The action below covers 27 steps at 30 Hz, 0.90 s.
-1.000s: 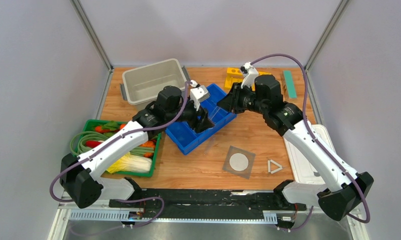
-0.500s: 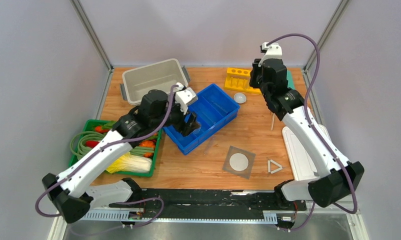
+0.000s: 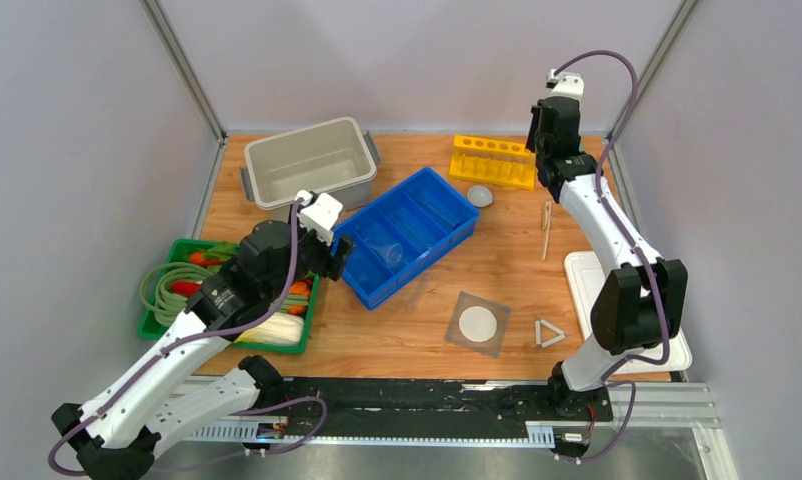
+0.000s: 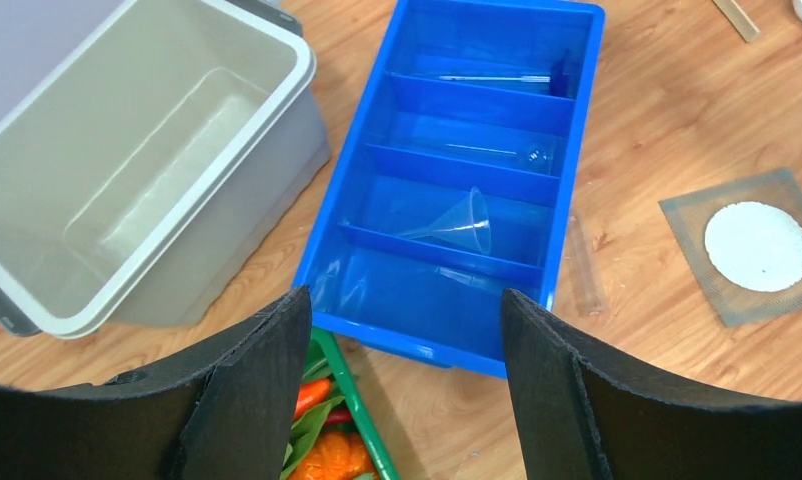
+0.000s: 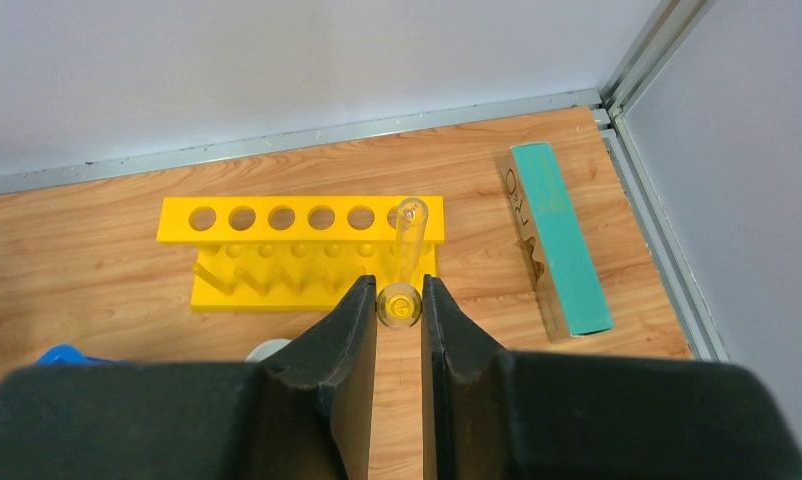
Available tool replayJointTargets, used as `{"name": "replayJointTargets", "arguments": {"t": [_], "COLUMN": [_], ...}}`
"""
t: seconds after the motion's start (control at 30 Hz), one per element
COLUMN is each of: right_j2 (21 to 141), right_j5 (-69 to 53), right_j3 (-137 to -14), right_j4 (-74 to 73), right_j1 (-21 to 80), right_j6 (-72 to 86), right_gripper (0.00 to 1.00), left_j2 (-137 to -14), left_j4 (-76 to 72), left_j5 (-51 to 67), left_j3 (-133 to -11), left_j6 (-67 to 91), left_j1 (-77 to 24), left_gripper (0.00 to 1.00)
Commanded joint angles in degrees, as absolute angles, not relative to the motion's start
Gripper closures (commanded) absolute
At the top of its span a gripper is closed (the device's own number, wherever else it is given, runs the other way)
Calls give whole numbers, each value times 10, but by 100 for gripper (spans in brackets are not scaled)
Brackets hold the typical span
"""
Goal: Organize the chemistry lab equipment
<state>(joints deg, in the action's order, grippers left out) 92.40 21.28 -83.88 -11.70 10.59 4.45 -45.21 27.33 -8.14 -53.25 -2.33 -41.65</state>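
Observation:
My right gripper point(image 5: 399, 292) is shut on a clear test tube point(image 5: 409, 238), held above the right end of the yellow rack point(image 5: 277, 255). My left gripper point(image 4: 407, 300) is open with nothing between its fingers, above the near end of the blue tray point(image 4: 577, 150). A clear funnel point(image 4: 462, 222) and thin glass rods point(image 4: 492, 78) lie in the tray's compartments. On the table lie another clear tube point(image 4: 584, 280) beside the tray, the grey mesh with white disc point(image 3: 478, 323), the white triangle point(image 3: 549, 333) and a clear round dish point(image 3: 480, 196).
A grey bin point(image 3: 307, 160) stands at the back left. A green crate point(image 3: 227, 290) of vegetables sits under my left arm. A white lid point(image 3: 617, 300) lies at the right edge. A wooden stick point(image 3: 546, 230) and a teal strip point(image 5: 557, 235) lie near the rack.
My left gripper has drawn back out of the blue tray toward the near left and opened wider. My right arm swung from the tray to the yellow rack with the tube.

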Motion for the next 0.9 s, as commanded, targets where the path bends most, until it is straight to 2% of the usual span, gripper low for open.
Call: {"name": "replayJointTargets", "arguments": {"t": [0.0, 0.87], "right_j2": [950, 1053], "right_j5": [182, 115], "right_j3": [-887, -911], "right_j4": [-65, -33], "right_j1": [92, 69], "right_j6": [48, 61], "right_gripper": [80, 80], "left_j2": [-442, -458], "left_j4": [247, 250], "left_j5": [-119, -114], "left_j3": [-540, -541], "left_j6": [-33, -40], "left_j1": [-419, -419], "left_gripper": [23, 25]}}
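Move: The right hand, a test tube shut in its fingers, has the yellow rack's middle about 14 cm ahead, 4 cm to the left and some 20 cm below. The tube already standing at the rack's right end is roughly 12 cm ahead and 4 cm right of the hand; the teal box lies about 13 cm ahead, 15 cm right, the white dish 5 cm ahead, 7 cm left. From the left hand the rack lies roughly 40 cm ahead, 40 cm right. Forward first, then steadily more downward, the right hand brings the held test tube in towards the right-hand part of the yellow rack, just left of the tube standing there. It covers about 5 cm outward and as much down, slowing almost to a stop, the wrist nearly steady and the fingers keeping their hold on the tube. ##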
